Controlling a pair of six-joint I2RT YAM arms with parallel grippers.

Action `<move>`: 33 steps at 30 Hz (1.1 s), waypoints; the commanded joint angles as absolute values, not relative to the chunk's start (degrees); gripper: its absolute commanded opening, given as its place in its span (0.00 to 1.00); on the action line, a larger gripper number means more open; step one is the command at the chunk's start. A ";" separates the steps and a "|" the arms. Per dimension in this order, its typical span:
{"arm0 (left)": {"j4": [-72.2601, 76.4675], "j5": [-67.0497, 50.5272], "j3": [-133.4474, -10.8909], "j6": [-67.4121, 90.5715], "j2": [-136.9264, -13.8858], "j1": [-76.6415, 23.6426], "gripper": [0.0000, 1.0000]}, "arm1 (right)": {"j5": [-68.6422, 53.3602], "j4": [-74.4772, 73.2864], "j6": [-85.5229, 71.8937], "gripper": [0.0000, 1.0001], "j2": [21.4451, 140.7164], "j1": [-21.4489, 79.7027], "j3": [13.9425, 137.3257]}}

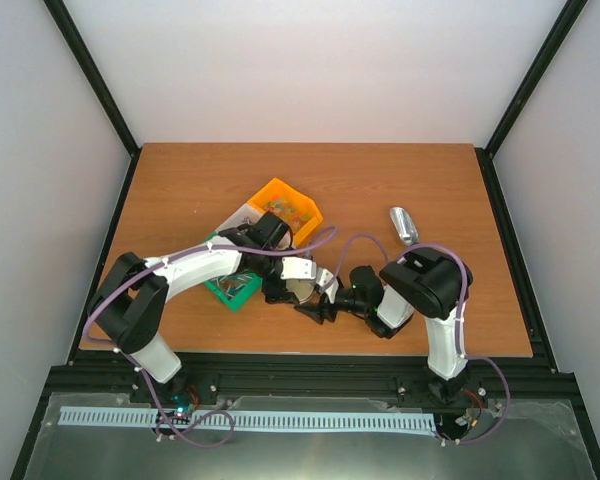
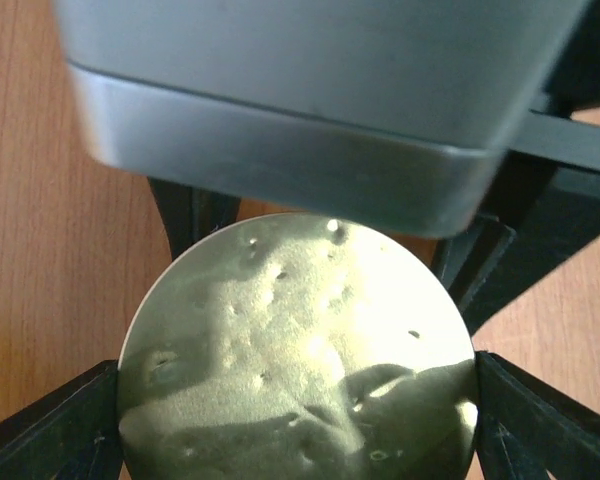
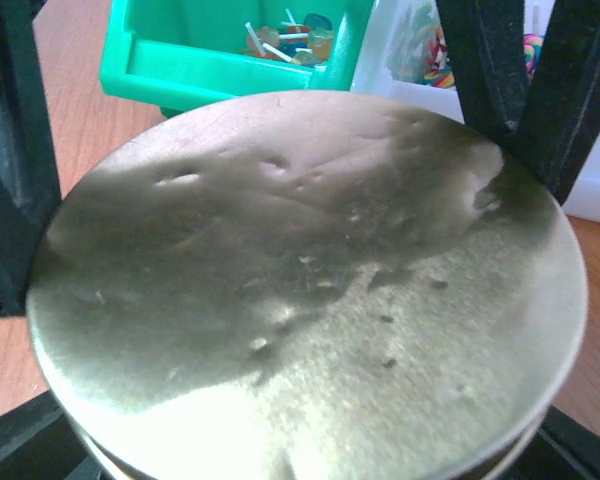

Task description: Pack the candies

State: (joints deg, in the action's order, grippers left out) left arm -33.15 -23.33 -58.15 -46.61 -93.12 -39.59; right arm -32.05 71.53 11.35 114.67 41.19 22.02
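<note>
A round metal tin (image 1: pixel 302 289) with a dented, gold-tinted lid is held between my two arms over the table's near middle. In the left wrist view the tin (image 2: pixel 300 360) fills the span between the dark fingers (image 2: pixel 50 425), which press on its rim, so my left gripper (image 2: pixel 300 425) is shut on it. My right gripper (image 3: pixel 280 200) grips the tin (image 3: pixel 310 290) from the opposite side. The candies (image 3: pixel 292 38) lie in a green bin (image 3: pixel 180 60), more show in a clear bin (image 3: pixel 435 50), and some sit in an orange bin (image 1: pixel 290 208).
A silver metal scoop (image 1: pixel 404 225) lies on the wooden table (image 1: pixel 180 180) to the right of the bins. The green bin (image 1: pixel 235 290) sits under the left forearm. The right gripper's grey body (image 2: pixel 300 110) hangs just over the tin.
</note>
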 commanded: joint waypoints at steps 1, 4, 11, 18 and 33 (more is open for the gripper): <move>-44.01 -29.16 -58.05 -66.47 -95.05 -41.30 0.59 | -41.05 71.02 13.87 0.44 113.57 40.78 21.89; -41.14 -28.20 -57.87 -61.08 -95.16 -41.31 0.57 | -38.85 72.01 13.07 0.61 113.39 40.78 21.53; -32.30 -26.39 -55.30 -44.48 -93.59 -41.11 0.57 | -34.48 75.41 11.69 0.96 112.41 40.78 19.63; -30.78 -23.14 -55.80 -40.24 -94.01 -40.74 0.69 | -33.43 71.08 12.44 1.00 108.35 40.80 18.90; -22.81 -16.32 -53.84 -25.09 -93.18 -40.47 0.62 | -22.13 77.42 8.41 0.99 114.31 43.26 19.31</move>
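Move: The lid is already between the left fingers, on top of the jar, whose middle is about 3 cm below that hand. The right hand already grips the jar itself, with the lid some 3 cm above its hand point. From the left hand the green bin is about 19 cm left and 4 cm ahead, and the white bin 12 cm left and 12 cm ahead. Open the right gripper fully to free the jar, ease it back about 1 cm, lift it some 2 cm, then move it forward and mostly down again, still open beside the jar. Keep the left fingers on the lid and, after a few degrees more clockwise, turn it back counter-clockwise about 15 degrees, drifting right and finally forward. ##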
